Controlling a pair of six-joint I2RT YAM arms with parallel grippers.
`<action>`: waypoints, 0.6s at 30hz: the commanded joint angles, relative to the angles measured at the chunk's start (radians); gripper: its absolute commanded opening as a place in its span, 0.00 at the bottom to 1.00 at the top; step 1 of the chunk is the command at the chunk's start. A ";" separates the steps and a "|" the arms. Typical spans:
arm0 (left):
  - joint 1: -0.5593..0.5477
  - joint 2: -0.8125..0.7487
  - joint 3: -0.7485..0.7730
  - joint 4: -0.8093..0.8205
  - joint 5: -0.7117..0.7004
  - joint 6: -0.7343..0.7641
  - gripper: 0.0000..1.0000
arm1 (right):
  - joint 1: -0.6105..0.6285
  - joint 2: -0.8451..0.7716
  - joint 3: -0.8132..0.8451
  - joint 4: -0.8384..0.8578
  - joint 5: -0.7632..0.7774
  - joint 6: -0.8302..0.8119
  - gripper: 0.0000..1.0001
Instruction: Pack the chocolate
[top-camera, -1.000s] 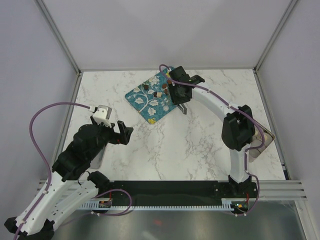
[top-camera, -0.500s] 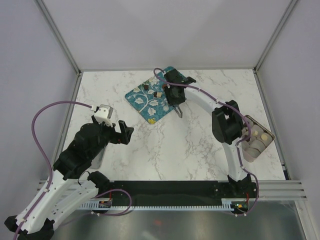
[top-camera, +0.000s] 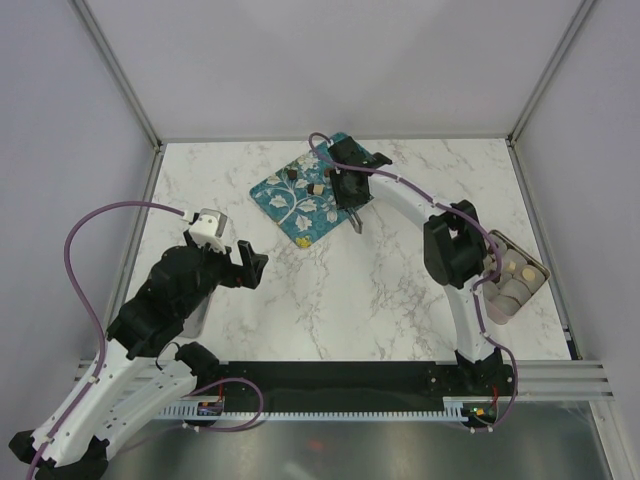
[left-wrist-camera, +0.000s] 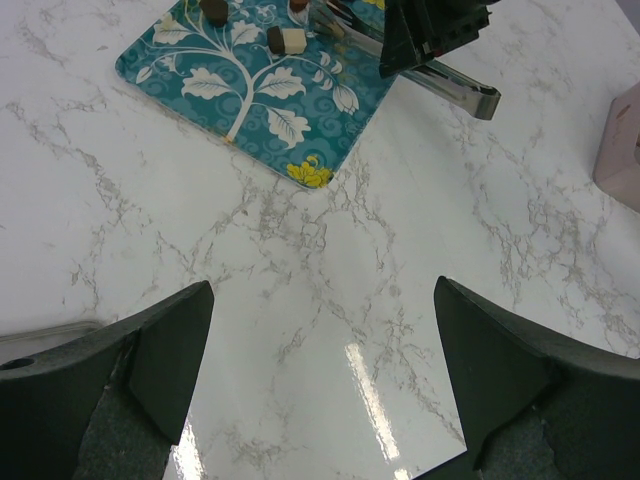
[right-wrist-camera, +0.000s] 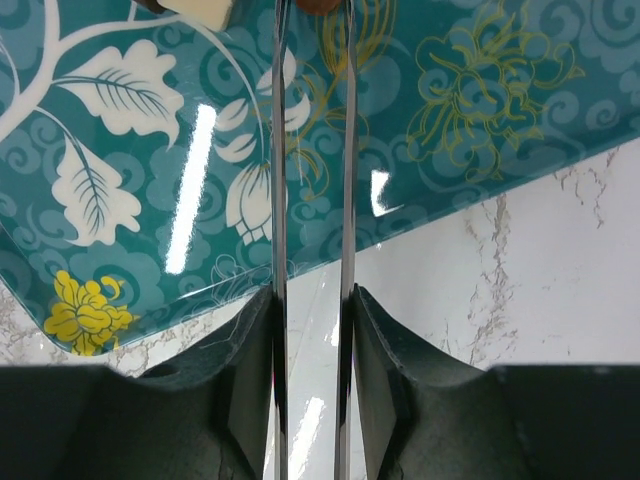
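Small brown and cream chocolate pieces (top-camera: 314, 187) lie on the back part of a teal tray (top-camera: 290, 210) painted with white leaves. My right gripper (top-camera: 350, 188) hangs over the tray's right side, shut on metal tongs (right-wrist-camera: 279, 150). The tongs' two arms run forward over the tray, and a brown piece (right-wrist-camera: 322, 5) shows between their tips at the frame's top edge, beside a cream piece (right-wrist-camera: 205, 10). Whether the tips touch it I cannot tell. My left gripper (left-wrist-camera: 322, 290) stands wide open over bare marble, well short of the tray (left-wrist-camera: 260, 100), holding nothing.
An open box (top-camera: 538, 268) with several rounded pale pieces (top-camera: 512, 268) inside sits at the table's right edge, beside my right arm's elbow. A pale flat thing (left-wrist-camera: 40, 335) lies half hidden under my left arm. Frame posts and walls ring the table.
My right arm has moved down and left, with the tongs further onto the tray and its elbow off the box. The tongs' arms have closed a little. The left arm has not moved.
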 joint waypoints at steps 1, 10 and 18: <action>-0.002 0.002 0.005 0.019 -0.027 0.005 1.00 | -0.002 -0.103 -0.028 0.001 0.052 0.084 0.40; -0.002 -0.001 0.005 0.022 -0.005 0.002 1.00 | -0.004 -0.304 -0.225 -0.077 0.165 0.230 0.37; -0.002 0.006 0.005 0.020 0.040 -0.002 1.00 | -0.037 -0.543 -0.434 -0.220 0.302 0.439 0.37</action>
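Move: Off to the right and back towards the base lies the pink chocolate box, where the tongs' load is headed: its middle is about 35 cm to the right of the right hand, 20 cm back and 7 cm lower. The brown chocolate at the tong tips is some 6 cm ahead and 4 cm left; the dark-and-cream pair lies about 4 cm ahead and 9 cm left. From the left hand the box is roughly 55 cm right and 4 cm ahead. Keeping its squeeze on the tongs, with the brown chocolate already between their tips, the right hand draws right and back by about 9 cm each way, speeding up and rising some 6 cm after a nearly level start. The chocolate lifts off the patterned mat and goes towards the box while the wrist turns clockwise about 20 degrees. ##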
